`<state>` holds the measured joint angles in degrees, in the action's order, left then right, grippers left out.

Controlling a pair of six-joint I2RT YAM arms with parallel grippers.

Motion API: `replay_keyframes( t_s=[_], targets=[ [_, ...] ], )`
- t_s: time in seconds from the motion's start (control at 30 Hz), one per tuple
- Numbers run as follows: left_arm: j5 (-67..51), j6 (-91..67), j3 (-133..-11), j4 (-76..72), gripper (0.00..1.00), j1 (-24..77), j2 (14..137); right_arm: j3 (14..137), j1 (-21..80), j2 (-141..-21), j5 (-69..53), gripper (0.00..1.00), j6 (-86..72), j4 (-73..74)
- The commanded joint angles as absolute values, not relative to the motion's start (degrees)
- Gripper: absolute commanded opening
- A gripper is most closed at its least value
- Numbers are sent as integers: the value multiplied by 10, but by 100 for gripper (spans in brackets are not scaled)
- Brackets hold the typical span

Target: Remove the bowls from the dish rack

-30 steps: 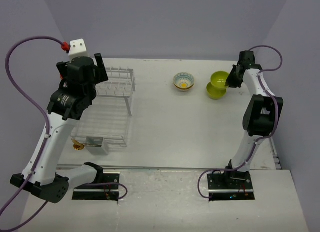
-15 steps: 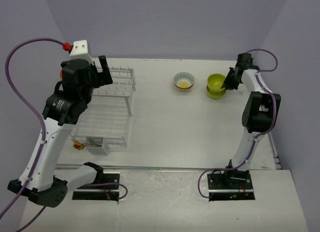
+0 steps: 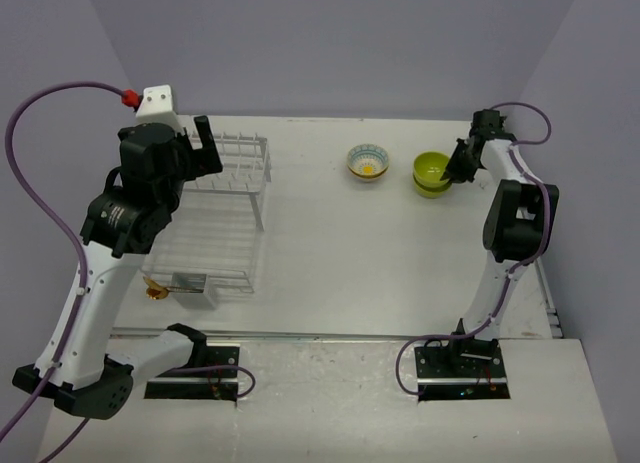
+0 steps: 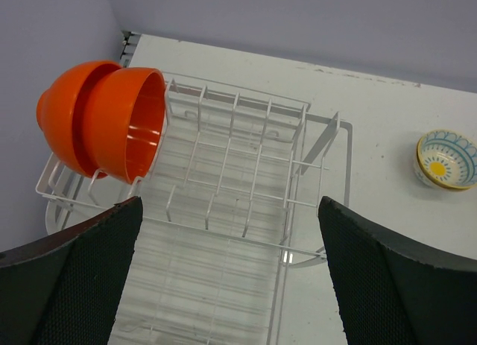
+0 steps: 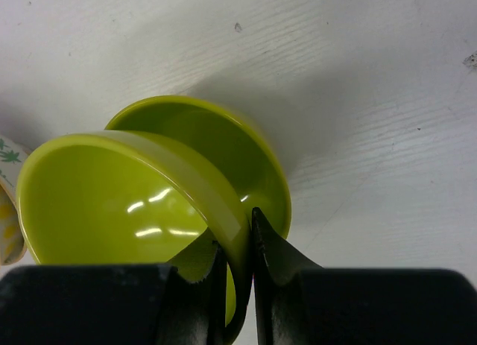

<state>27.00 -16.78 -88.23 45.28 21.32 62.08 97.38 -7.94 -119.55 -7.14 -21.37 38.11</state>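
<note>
The wire dish rack (image 3: 228, 226) sits at the table's left. In the left wrist view two orange bowls (image 4: 100, 124) stand on edge, nested, at the far left corner of the dish rack (image 4: 246, 188). My left gripper (image 4: 231, 285) hovers above the rack, open and holding nothing. In the top view my left gripper (image 3: 200, 148) hides the orange bowls. At the far right my right gripper (image 5: 238, 274) is shut on the rim of a lime-green bowl (image 5: 112, 203), tilted into a second lime-green bowl (image 5: 223, 140) on the table. The cream patterned bowl (image 3: 368, 163) stands just left of them.
A small cutlery holder (image 3: 190, 283) is at the rack's near left corner, with something orange (image 3: 155, 291) beside it. The green bowl stack (image 3: 432, 173) lies close to the table's far right edge. Purple walls close in behind and at both sides.
My right gripper has lowered the tilted green bowl into the other green bowl. My left gripper has drifted slightly right and to the front over the rack, still open.
</note>
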Motion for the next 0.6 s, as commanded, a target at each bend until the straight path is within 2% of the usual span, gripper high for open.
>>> replay_keyframes(
  t_s=[0.0,0.13,0.2,0.3,0.37,0.57],
  targets=[
    [294,-161,-875,462,100,209,627,984,-86,-1193,-91,12,-210,365],
    [301,-159,-874,462,100,209,624,985,-86,-1191,-95,21,-209,365],
    [301,-159,-876,461,100,209,621,984,-86,-1186,-106,32,-206,363],
    [299,-155,-872,454,100,209,619,980,-85,-1179,-112,41,-204,359],
    [303,-153,-867,450,100,209,623,978,-86,-1173,-114,45,-201,356],
    [317,-154,-855,446,100,209,630,963,-86,-1136,-82,47,-201,356]
  ],
)
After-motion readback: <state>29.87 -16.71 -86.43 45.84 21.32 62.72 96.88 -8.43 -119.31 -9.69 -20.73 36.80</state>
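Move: The right hand pinches the upper green bowl by its right-hand rim; the lower green bowl it is meant for sits about 5 cm to the left, 1 cm ahead and 4 cm below, with the floral bowls some 22 cm left, 4 cm ahead and equally low. From the empty, open left hand, the nearer orange bowl in the rack is roughly 14 cm ahead, 14 cm left and 11 cm down, the outer one 4 cm farther left. Hold the right gripper practically where it is over the lower green bowl and open its fingers to about half, one inside and one outside the upper bowl's wall, so that the pinch on the rim ends. Meanwhile ease the wide-open left gripper down about 1.5 cm, drifting slightly left towards the orange bowls, without touching the rack. ##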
